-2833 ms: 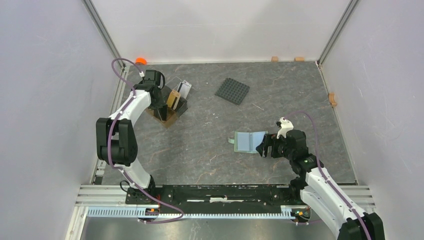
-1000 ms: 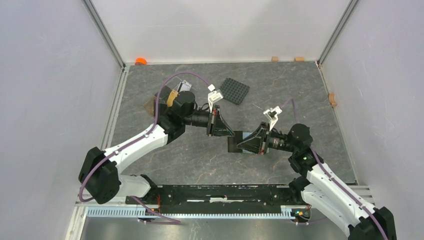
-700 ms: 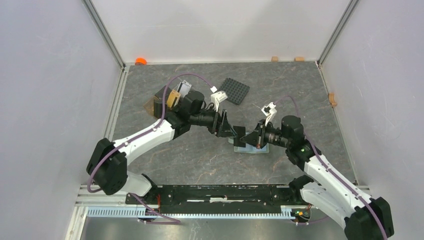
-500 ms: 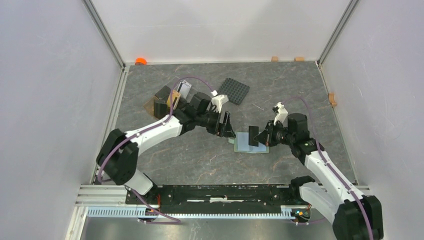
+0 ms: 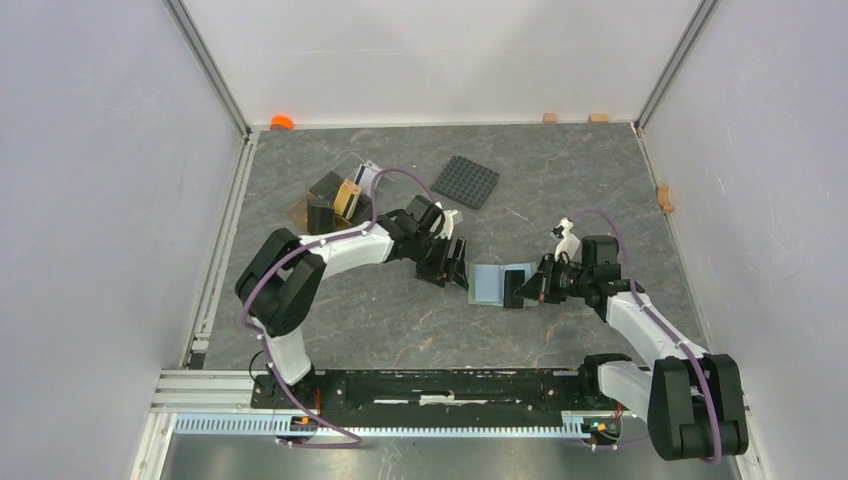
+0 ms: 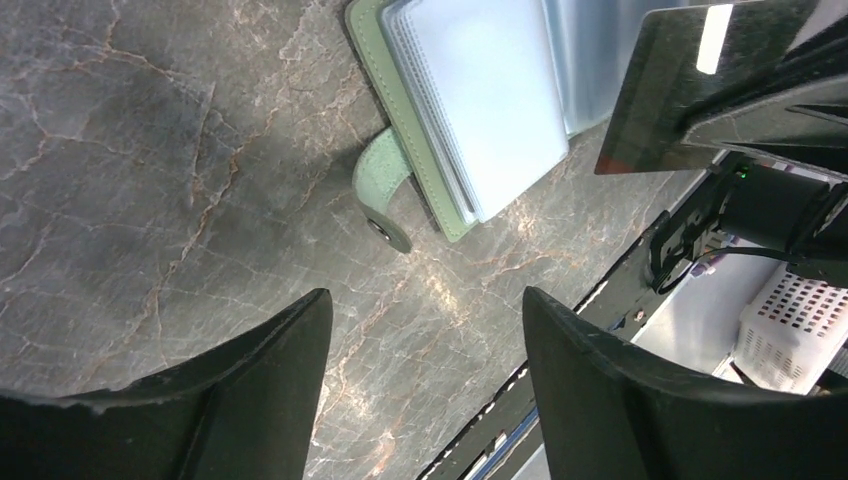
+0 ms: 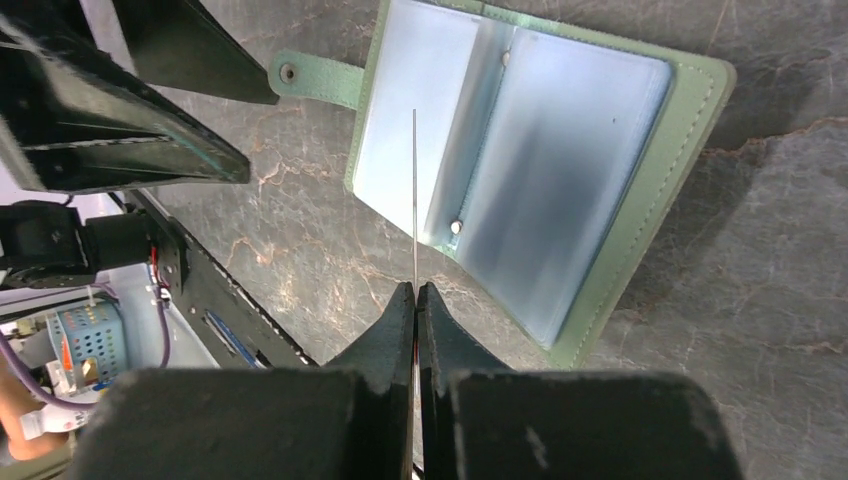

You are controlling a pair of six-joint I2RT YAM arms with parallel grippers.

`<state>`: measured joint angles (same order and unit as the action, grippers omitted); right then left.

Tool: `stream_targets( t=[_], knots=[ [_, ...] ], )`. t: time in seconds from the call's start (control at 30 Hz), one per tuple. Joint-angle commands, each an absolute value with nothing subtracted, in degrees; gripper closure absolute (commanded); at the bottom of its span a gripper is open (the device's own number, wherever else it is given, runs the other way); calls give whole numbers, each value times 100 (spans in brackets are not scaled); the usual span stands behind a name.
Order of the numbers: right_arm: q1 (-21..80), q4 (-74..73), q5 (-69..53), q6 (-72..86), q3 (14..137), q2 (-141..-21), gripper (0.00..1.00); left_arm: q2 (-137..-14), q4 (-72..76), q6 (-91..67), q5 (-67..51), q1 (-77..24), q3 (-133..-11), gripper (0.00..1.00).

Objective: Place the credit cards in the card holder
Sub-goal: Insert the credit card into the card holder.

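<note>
The card holder (image 5: 487, 281) lies open on the table, sage-green outside, light blue inside (image 7: 540, 150), its strap (image 6: 385, 190) pointing left. My right gripper (image 5: 524, 286) is shut on a black credit card (image 5: 513, 289), held on edge just over the holder's right half. In the right wrist view that card (image 7: 414, 190) shows as a thin line running out from the shut gripper (image 7: 414, 288). My left gripper (image 5: 452, 264) is open and holds nothing (image 6: 425, 295), just left of the holder. More credit cards, black (image 5: 320, 213), tan-gold (image 5: 347, 200) and white (image 5: 368, 178), stand in the brown tray (image 5: 300, 212).
A black studded square plate (image 5: 465, 181) lies behind the holder. An orange cap (image 5: 282, 122) sits at the back left corner. Small tan blocks (image 5: 664, 197) line the right and back walls. The arms' base rail (image 5: 440, 385) runs along the near edge.
The black card passed from my left gripper to my right one above the holder. The left gripper opened and came down left of the holder; the right one shut on the card and came down to the holder.
</note>
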<state>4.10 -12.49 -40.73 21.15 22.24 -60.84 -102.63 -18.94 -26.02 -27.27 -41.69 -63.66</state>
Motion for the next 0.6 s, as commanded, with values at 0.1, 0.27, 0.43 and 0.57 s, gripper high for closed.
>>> stream_targets(
  t=[0.1,0.27,0.43,0.57],
  knots=[
    [263,-655,-4187,2383,2311,-6225,100,-10640,-1949,-2827,-2786,-4236,-6765,38],
    [223,-282,-4218,2518,2287,-6530,100,-10860,-2094,-2791,-2721,-4263,-6916,51],
    [227,-41,-4273,2609,2233,-6695,100,-10926,-2186,-2733,-2584,-4263,-6968,57],
    [233,226,-4277,2723,2190,-6789,100,-11010,-2211,-2724,-2575,-4263,-7014,59]
  ],
)
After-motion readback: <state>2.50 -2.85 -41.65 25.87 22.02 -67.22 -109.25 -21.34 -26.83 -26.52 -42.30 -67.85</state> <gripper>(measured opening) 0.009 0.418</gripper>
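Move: The holder's green strap, curling up from its left edge, lies about 2 cm back, 2 cm to the right and 4 cm below the left hand; the holder's left page is some 7 cm to that hand's right, 2 cm back and 5 cm lower. From the right hand, holding the black card, that left page is about 9 cm left, 2 cm ahead and 5 cm below, with the right page 2 cm left, 2 cm ahead and as far below. The green strap is what the left hand sinks towards, about 2.5 cm almost straight down, its wide-open fingers closing to roughly half as they come around the strap's end; whether they touch it can't be seen. The right hand keeps its shut grip on the black card and carries it about 2.5 cm forward, nearly level above the holder, turning slightly clockwise. ##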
